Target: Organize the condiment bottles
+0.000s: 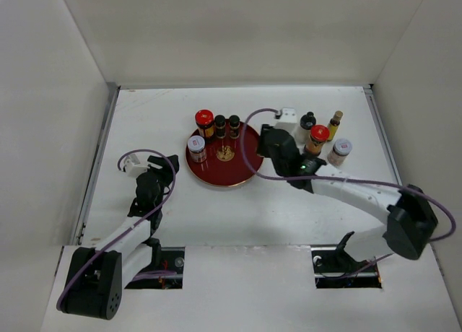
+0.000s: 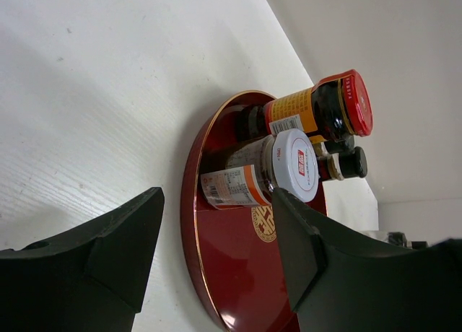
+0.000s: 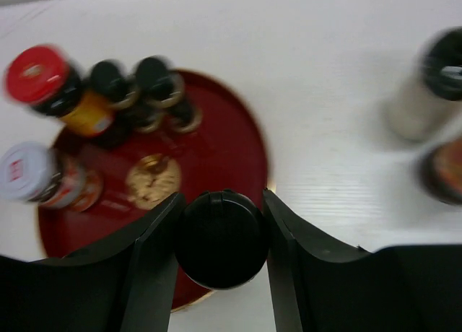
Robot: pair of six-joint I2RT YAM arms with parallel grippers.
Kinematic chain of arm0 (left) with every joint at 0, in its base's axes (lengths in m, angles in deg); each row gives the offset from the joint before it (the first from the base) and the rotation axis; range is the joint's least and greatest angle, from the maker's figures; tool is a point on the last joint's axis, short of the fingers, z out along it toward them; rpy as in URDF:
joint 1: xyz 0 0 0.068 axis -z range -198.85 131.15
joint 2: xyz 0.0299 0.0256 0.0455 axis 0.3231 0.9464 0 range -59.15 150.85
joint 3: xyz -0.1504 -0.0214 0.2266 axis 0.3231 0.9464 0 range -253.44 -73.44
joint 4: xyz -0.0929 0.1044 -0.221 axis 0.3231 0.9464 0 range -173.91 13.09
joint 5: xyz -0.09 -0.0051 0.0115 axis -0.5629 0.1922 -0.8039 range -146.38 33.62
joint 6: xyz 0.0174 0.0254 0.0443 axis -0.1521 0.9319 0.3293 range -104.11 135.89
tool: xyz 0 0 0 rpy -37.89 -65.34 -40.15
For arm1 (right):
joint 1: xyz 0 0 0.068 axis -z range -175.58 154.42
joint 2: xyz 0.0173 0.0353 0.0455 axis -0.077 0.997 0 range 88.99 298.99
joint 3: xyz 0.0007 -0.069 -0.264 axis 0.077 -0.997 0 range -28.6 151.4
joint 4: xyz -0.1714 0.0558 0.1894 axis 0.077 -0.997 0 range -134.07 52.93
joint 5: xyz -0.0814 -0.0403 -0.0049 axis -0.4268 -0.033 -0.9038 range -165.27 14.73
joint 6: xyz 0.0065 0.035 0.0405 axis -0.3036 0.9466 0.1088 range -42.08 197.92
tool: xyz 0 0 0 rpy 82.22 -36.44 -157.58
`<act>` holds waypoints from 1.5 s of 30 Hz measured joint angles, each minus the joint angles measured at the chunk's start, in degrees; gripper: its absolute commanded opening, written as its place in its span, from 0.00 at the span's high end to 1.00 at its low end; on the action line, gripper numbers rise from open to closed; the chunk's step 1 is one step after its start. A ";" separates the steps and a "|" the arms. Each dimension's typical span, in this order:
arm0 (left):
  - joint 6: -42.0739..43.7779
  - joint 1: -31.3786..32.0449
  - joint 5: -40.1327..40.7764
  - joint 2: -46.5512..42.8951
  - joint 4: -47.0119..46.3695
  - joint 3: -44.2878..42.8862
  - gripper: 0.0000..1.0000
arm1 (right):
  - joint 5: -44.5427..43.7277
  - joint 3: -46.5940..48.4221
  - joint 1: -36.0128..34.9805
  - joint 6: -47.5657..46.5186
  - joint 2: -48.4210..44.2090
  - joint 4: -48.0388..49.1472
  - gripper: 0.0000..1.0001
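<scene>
A red round tray (image 1: 229, 175) holds a brown red-lidded jar (image 1: 204, 121), two tiny dark black-capped bottles (image 1: 220, 125), (image 1: 234, 124) and a white-lidded jar (image 1: 196, 148). My right gripper (image 1: 269, 144) hovers over the tray's right edge (image 3: 238, 141), shut on a black-capped bottle (image 3: 221, 238). To its right stand a black-capped bottle (image 1: 307, 121), a slim yellowish bottle (image 1: 334, 124), a red-lidded jar (image 1: 316, 138) and a white-lidded jar (image 1: 340, 151). My left gripper (image 1: 164, 167) is open and empty just left of the tray (image 2: 231, 274), facing the white-lidded jar (image 2: 289, 166).
White walls enclose the table on the left, back and right. A small white camera mount sits on the right gripper. Purple cables loop off both arms.
</scene>
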 measured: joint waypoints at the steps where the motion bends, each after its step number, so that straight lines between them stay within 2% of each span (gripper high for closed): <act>1: 0.00 -0.07 0.00 -0.02 0.00 0.00 0.40 | 0.83 2.05 -1.84 -0.55 2.78 1.14 0.64; 5: 0.02 -0.46 -0.02 -0.87 0.48 0.00 0.40 | 3.85 9.81 -8.66 -2.93 14.10 4.11 0.64; 10: 0.00 -1.27 -0.02 -1.20 0.94 0.00 0.40 | 6.99 15.39 -14.08 -4.50 22.67 5.22 0.64; 17: -0.04 -1.99 -0.44 -0.76 1.22 0.00 0.40 | 8.37 22.36 -16.87 -5.33 31.85 6.97 0.63; 22: -0.02 -2.01 -0.50 -0.72 1.22 0.00 0.40 | 8.07 23.15 -17.22 -6.45 36.11 8.68 0.62; 26: -0.04 -2.01 -0.59 -0.72 1.25 0.00 0.40 | 7.87 23.52 -17.16 -6.84 37.20 9.68 0.54; 30: -0.04 -2.01 -0.68 -0.70 1.25 0.00 0.40 | 7.82 24.09 -17.16 -7.06 37.83 10.03 0.38; 34: -0.04 -2.08 -0.70 -0.55 1.25 0.00 0.40 | 7.87 24.24 -17.16 -7.06 38.27 9.99 0.26; 40: -0.04 -2.12 -0.72 -0.55 1.25 0.00 0.40 | 7.96 23.32 -17.16 -7.48 36.37 9.92 0.20; 45: -0.02 -2.12 -0.72 -0.57 1.25 0.00 0.40 | 7.91 17.88 -16.87 -8.37 26.80 10.03 0.20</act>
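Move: The bottle with the black cap is already in the right gripper. Its place is the bare near-left rim of the red tray, some 24 cm left, 3 cm back and about 17 cm below that hand. The white-lidded jar stands about 7 cm farther out from this spot and 2 cm left of it; the tray's gold emblem lies some 8 cm farther out and 8 cm right of it. From the left gripper the spot is roughly 10 cm right, 2 cm back and 8 cm down. Carry the held black-capped bottle leftward across the tray with the right gripper, about 23 cm, sinking some 10 cm with a slight draw back and turning the wrist some 25 degrees counter-clockwise. Set it down just on the near side of the white-lidded jar, open the fingers to let it go, then lift clear, drifting a little right. ##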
